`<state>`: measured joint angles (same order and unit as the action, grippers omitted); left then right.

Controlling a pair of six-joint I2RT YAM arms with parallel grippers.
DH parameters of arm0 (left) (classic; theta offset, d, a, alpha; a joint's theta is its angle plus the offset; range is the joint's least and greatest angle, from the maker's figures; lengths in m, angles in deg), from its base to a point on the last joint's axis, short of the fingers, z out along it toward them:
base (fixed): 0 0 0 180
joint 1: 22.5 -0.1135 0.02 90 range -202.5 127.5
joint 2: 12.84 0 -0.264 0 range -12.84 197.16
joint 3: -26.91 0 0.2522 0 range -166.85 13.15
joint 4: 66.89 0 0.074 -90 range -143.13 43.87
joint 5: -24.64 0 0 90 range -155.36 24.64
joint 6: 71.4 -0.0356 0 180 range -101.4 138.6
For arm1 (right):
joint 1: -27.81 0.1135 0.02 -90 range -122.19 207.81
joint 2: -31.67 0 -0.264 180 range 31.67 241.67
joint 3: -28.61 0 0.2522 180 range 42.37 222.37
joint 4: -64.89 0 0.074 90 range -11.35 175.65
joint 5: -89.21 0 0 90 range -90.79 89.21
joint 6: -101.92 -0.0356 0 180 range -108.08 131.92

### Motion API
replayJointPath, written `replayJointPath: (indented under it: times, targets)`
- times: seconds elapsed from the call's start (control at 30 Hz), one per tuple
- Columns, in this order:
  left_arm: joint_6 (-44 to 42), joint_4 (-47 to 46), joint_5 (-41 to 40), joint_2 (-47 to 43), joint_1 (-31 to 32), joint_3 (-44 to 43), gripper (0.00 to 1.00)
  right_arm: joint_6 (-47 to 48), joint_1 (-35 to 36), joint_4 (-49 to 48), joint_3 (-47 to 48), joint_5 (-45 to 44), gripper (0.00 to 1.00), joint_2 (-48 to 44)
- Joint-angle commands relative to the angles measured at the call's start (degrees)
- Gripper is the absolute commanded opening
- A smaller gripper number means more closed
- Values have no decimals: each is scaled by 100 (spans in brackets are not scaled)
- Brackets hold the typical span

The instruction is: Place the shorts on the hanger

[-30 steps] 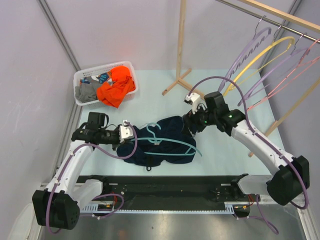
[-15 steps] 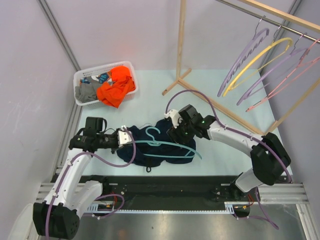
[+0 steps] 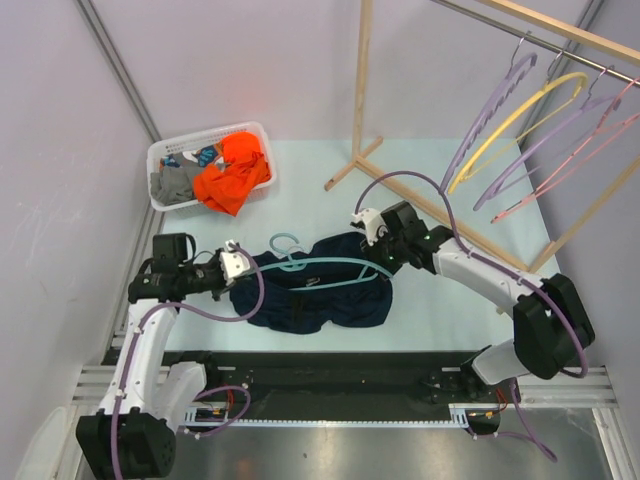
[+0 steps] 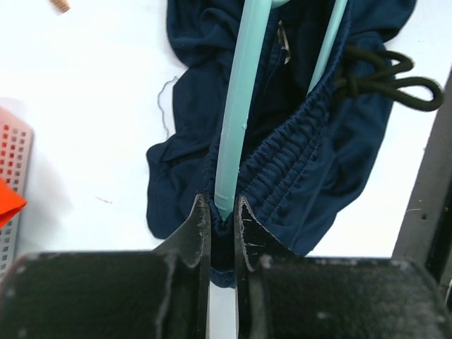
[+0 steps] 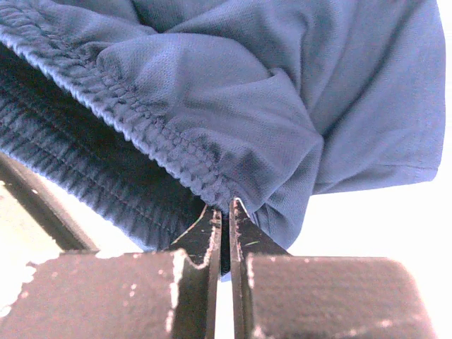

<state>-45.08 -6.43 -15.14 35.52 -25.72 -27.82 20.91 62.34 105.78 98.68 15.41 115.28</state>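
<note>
The navy shorts (image 3: 315,295) lie spread across the middle of the table, with the teal hanger (image 3: 320,266) threaded along the waistband and its hook near the top left. My left gripper (image 3: 238,268) is shut on the hanger's left end and the waistband fabric around it (image 4: 224,212). The teal arm (image 4: 236,106) runs straight away from the jaws. My right gripper (image 3: 385,255) is shut on the elastic waistband (image 5: 224,201) at the shorts' right end. A black drawstring (image 4: 385,85) hangs loose.
A white basket (image 3: 160,150) at the back left holds an orange garment (image 3: 232,172) and a grey one (image 3: 172,185). A wooden rack (image 3: 362,90) stands at the back. Purple, yellow and pink hangers (image 3: 520,110) hang at the right.
The left gripper pulled the hanger and shorts leftward. The right gripper moved down and closed on the waistband's right end.
</note>
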Motion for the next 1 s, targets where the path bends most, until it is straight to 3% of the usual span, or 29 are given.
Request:
replayJointPath:
  times: [0.0,0.17,0.5,0.7,0.8,0.83,0.93,0.97]
  targets:
    - [-548,-143,-495,51,-477,-174,0,331,-481,644,-112,-285,0,-416]
    - [-1293,50,-776,349,-925,-350,0,585,-841,916,-138,-241,0,-679]
    - [-1814,-152,-1575,824,-1014,-447,0,745,-1106,1101,-138,-92,0,-1075]
    - [-1815,15,-1752,868,-847,-578,0,534,-500,838,-77,-223,0,-1128]
    - [-1569,-11,-1840,702,-470,-544,0,402,-157,679,98,-372,1,-1049]
    - [-1464,-3,-1857,640,-399,-509,0,358,-96,653,160,-390,3,-1014]
    - [-1201,-3,-1796,499,-223,-491,0,349,-42,714,467,-347,30,-909]
    - [-1173,49,-1683,499,-223,-526,0,401,-33,740,546,-329,44,-900]
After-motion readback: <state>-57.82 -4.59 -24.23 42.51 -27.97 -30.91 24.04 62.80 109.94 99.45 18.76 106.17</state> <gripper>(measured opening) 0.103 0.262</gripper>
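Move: The hanger's free right end, still outside the shorts, sits roughly 3 cm back, 3 cm to the right and 2 cm above the right hand, which already pinches the waistband's right side. The hanger's hook is some 22 cm to the right hand's left and 5 cm ahead; the middle of the shorts is about 17 cm left, 7 cm back and 6 cm lower. From the left hand, gripping the other end, the free end lies about 38 cm to the right, level front to back and 3 cm lower. The waistband's right side is stretched outward and up, about 3 cm each, by the shut right fingers, which then swing back left past the hanger's tip while still rising and drawing slightly back, and start to open at the very end. The left hand keeps its pinch on hanger and waistband, pulling left about 4 cm, a little forward and down, then rolling its left side up some 10 degrees. ##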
